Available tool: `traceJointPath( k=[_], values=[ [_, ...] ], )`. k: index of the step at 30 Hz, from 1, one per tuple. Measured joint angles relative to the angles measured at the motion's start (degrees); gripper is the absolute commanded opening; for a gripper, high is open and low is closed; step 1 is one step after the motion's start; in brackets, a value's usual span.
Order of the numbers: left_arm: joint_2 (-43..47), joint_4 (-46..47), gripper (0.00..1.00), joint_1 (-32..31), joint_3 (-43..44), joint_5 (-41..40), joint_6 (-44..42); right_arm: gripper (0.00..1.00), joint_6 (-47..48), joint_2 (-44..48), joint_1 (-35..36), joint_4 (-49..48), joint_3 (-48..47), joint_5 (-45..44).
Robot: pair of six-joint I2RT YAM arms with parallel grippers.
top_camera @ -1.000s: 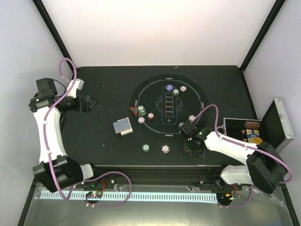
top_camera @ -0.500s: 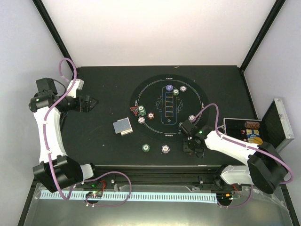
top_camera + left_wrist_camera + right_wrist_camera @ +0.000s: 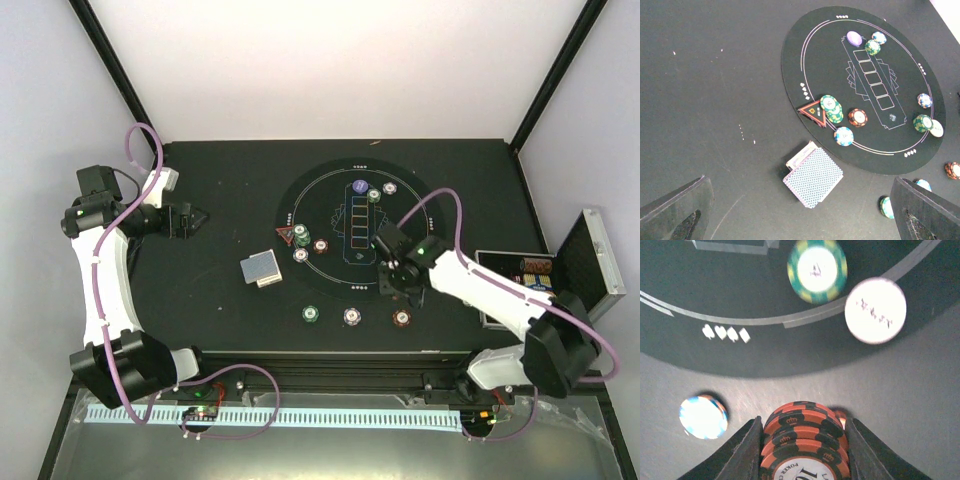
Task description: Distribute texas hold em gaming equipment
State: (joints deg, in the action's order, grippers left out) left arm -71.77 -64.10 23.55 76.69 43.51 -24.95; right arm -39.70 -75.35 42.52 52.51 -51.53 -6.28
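My right gripper hangs over the near right rim of the round black mat. It is shut on a stack of red-brown poker chips, with a finger pressed on each side. One red-brown chip lies on the table just to the near side of it. A green chip, a white button and a light blue-white chip lie below in the right wrist view. The grey-blue-backed cards sit left of the mat. My left gripper is open, far left and high, holding nothing.
Near the mat's left rim are the red triangle marker, green chips and a red-brown chip. A blue button lies at the mat's far side. The open silver case stands at the right edge.
My right gripper has narrowed on the red-brown stack and moved from the near table edge toward the mat. One red-brown chip now lies uncovered where it was. The left arm has not moved.
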Motion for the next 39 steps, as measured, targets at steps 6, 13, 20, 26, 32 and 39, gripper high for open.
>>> traceJointPath(
  k=[6,13,20,26,32,39],
  values=[
    [-0.46,-0.13,0.99,0.0,0.0,-0.11,0.02,0.27,6.27,-14.82,-6.14,1.05,-18.4,-0.28],
    [-0.68,-0.15,0.99,0.0,0.0,-0.17,0.02,0.24,12.44,-39.6,-11.96,1.42,-48.61,0.79],
    [-1.09,-0.13,0.99,0.02,0.0,-0.24,0.02,0.24,14.43,-65.29,-13.2,5.86,-79.52,2.75],
    [-1.42,-0.09,0.99,0.02,0.0,-0.42,-0.02,0.24,14.51,-73.09,-13.49,7.04,-84.67,3.76],
    [-2.75,-0.07,0.99,0.09,-0.04,-0.68,-0.17,0.26,14.53,-73.11,-14.64,6.97,-84.7,3.34],
    [-2.84,-0.02,0.99,0.09,-0.13,-0.7,-0.59,0.41,14.45,-73.11,-16.15,6.84,-84.7,3.02]
  ],
)
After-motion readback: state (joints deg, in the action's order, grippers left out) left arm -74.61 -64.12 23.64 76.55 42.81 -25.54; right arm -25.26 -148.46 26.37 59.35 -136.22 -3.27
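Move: The right hand already holds the red chips; the spot they are going to, just short of the small blind button, lies about 31 cm ahead, 8 cm left and 7 cm below. The small blind is some 36 cm ahead and 7 left, the green stack 33 ahead and 4 left, the white chips 35 straight ahead. From the left hand that spot is roughly 22 cm ahead, 40 right and 26 below. Still gripping red chips, the right hand arcs some 30 cm forward-left, sinks before the small blind, edges right. ##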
